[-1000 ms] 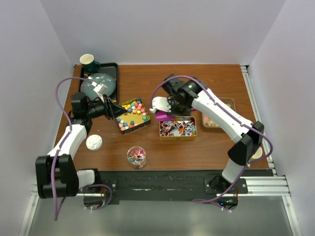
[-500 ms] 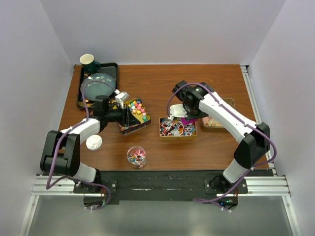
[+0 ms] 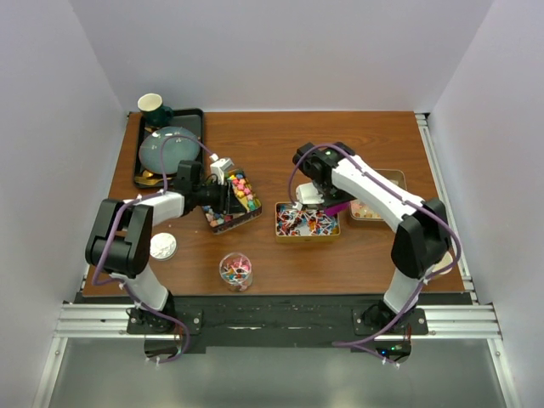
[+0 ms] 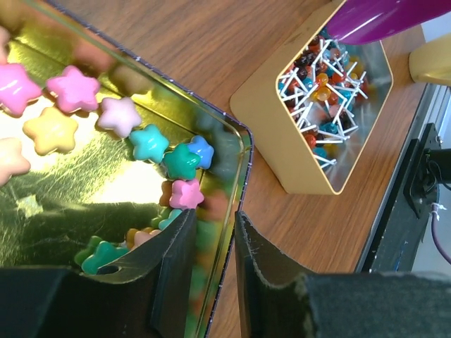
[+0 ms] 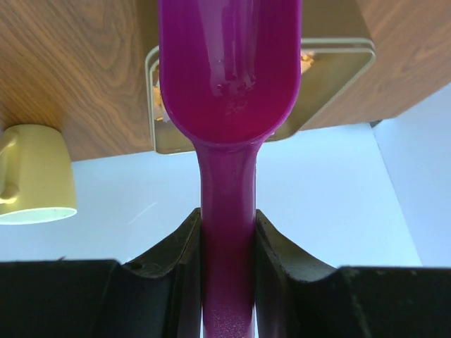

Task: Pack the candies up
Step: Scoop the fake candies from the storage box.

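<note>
Star-shaped candies point(image 4: 70, 88) in bright colours lie in a shiny gold tin point(image 3: 252, 206). My left gripper point(image 4: 215, 218) straddles that tin's right wall point(image 4: 239, 151), one finger inside and one outside, with a gap still showing, so it is open. Wrapped candies point(image 4: 328, 105) fill a second gold tin point(image 3: 308, 238) to the right. My right gripper point(image 5: 228, 222) is shut on the handle of the purple scoop point(image 5: 229, 63), whose bowl point(image 3: 333, 206) hangs over the right part of that second tin. The scoop shows no candies in it.
A third gold tin point(image 3: 393, 177) lies under the right arm. A glass jar point(image 3: 235, 270) holding candies and a white lid point(image 3: 161, 246) sit near the front. At back left a black tray point(image 3: 191, 119) carries a teal bowl point(image 3: 166, 149) and green mug point(image 3: 153, 106). A yellow cup point(image 5: 35, 176) stands at right.
My left gripper has swung right and dropped astride the star tin's wall, its jaws narrowing. My right gripper carried the scoop rightward to over the right part of the wrapped-candy tin.
</note>
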Controlling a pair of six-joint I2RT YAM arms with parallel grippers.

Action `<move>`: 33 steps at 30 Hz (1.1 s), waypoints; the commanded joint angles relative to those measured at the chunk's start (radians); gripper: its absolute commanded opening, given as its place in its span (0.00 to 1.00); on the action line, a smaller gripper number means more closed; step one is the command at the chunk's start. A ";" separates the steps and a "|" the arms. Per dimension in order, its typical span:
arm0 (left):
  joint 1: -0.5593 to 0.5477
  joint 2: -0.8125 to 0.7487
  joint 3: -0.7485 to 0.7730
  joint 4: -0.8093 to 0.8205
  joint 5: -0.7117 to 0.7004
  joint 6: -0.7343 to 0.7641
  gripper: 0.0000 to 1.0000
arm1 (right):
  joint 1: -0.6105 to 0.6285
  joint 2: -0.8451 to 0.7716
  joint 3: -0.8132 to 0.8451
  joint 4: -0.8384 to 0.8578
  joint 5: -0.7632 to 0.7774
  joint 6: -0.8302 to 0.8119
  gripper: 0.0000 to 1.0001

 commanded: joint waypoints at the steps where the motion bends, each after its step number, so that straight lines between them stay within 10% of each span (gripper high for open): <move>1: -0.040 0.042 0.021 0.032 -0.034 0.025 0.32 | -0.002 0.064 0.028 -0.252 0.058 0.011 0.00; 33: -0.057 0.076 -0.012 0.071 0.000 0.015 0.28 | 0.052 0.149 0.006 -0.194 0.036 -0.080 0.00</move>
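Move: The scoop is already in my right hand. The lollipop box lies about 10 cm to that hand's left, 5 cm nearer me and 15 cm below; the orange candy box is some 10 cm to its right and 2 cm farther out. My left fingers straddle the star candy box's near rim, the box's middle 4 cm ahead, 2 cm left and 3 cm below; from that hand the lollipop box is 18 cm right and 3 cm back, the glass jar about 16 cm straight back. I lower my right hand about 5 cm, easing slightly forward, then bring it roughly 3 cm left, so the scoop's bowl goes down into the right part of the lollipop box; the hand tilts a little and keeps its grip on the handle. Meanwhile my left hand, still straddling the star candy box's near rim, draws it some 2 cm to the right. ##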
